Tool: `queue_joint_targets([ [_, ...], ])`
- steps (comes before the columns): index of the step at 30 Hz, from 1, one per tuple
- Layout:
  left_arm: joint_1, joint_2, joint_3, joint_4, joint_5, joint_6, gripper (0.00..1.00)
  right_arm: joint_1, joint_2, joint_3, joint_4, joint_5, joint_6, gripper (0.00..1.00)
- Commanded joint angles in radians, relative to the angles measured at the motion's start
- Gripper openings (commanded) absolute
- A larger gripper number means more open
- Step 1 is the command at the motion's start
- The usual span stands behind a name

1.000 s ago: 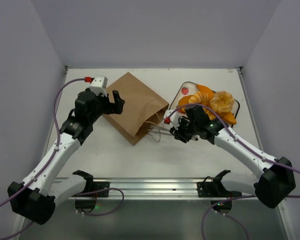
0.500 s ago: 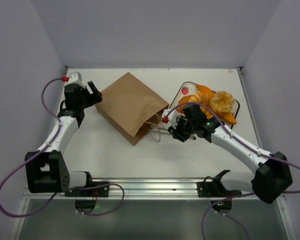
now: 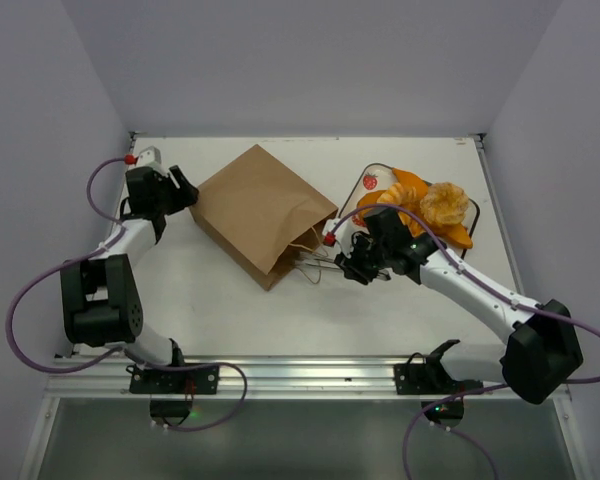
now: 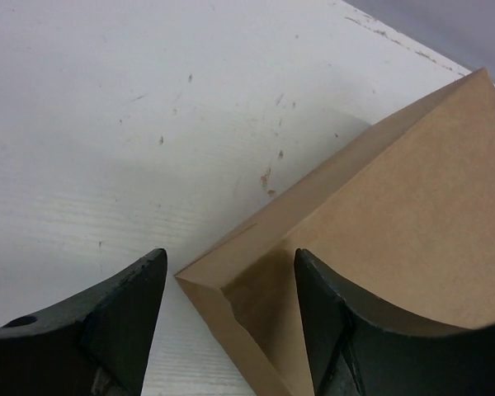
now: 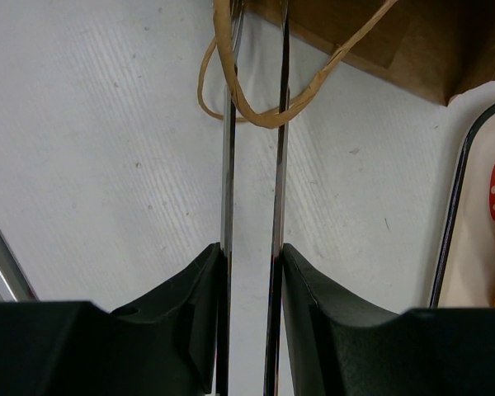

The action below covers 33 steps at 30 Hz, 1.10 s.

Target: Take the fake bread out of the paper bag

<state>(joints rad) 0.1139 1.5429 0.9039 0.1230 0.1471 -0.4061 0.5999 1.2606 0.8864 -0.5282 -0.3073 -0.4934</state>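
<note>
The brown paper bag (image 3: pixel 263 212) lies flat on the table, its mouth and twisted handles (image 3: pixel 308 262) toward the right. My left gripper (image 3: pixel 185 190) is open, its jaws straddling the bag's closed back-left corner (image 4: pixel 231 285); one finger stands off the corner, the other sits over the bag's top face. My right gripper (image 3: pixel 352 268) is shut on metal tongs (image 5: pixel 252 165), whose two blades run through the handle loops (image 5: pixel 231 99) to the bag's mouth. Orange-brown fake bread pieces (image 3: pixel 425 205) lie piled at the right. The bag's inside is hidden.
The bread pile rests on a white tray with a dark rim (image 3: pixel 364 176) (image 5: pixel 452 206) and a strawberry print, right behind my right wrist. Grey walls close in the table on three sides. A metal rail (image 3: pixel 300 375) runs along the near edge.
My left arm swung out to the back left and came down at the bag's closed corner, its jaws narrowing. The right gripper and tongs barely moved.
</note>
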Motion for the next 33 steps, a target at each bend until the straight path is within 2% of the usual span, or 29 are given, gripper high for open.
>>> queue_joint_targets([
  [1, 0.070, 0.039, 0.041, 0.113, 0.133, -0.020, 0.66, -0.003, 0.008, 0.043, 0.043, -0.035, 0.010, 0.36],
  [7, 0.098, 0.115, 0.059, 0.150, 0.308, -0.056, 0.60, -0.005, 0.025, 0.055, 0.045, -0.033, 0.012, 0.36],
  [16, 0.115, 0.123, 0.023, 0.190, 0.408, -0.051, 0.48, -0.003, 0.046, 0.082, 0.051, -0.038, 0.016, 0.36],
  [25, 0.145, 0.114, -0.011, 0.218, 0.491, -0.042, 0.26, -0.006, 0.042, 0.088, 0.054, -0.033, 0.019, 0.35],
  [31, 0.155, 0.100, 0.006, 0.214, 0.551, -0.031, 0.04, -0.011, 0.039, 0.092, 0.054, -0.033, 0.024, 0.35],
  [33, 0.153, 0.079, 0.015, 0.214, 0.574, -0.022, 0.00, -0.012, 0.036, 0.094, 0.054, -0.032, 0.026, 0.36],
])
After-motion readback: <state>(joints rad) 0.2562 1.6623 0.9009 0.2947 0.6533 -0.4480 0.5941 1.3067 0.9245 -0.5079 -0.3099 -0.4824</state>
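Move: The paper bag lies on its side, its closed-end corner right at the left hand's open fingertips, about 1 cm back and 2 cm below. From that hand the bag's middle is some 17 cm right and 5 cm back, its mouth about 27 cm right and 14 cm back, the tongs some 36 cm right and 18 cm back. From the right hand, that corner lies roughly 38 cm left, 15 cm ahead, about level. Nudging forward and left by about 2 cm, then swinging back right some 3 cm, the left hand shuts its fingers fully on the bag's closed-end corner, pinching its paper edge, while the wrist yaws some 15 degrees clockwise and rolls left side down. The right hand keeps its hold on the tongs and eases barely 1.5 cm forward and left. ##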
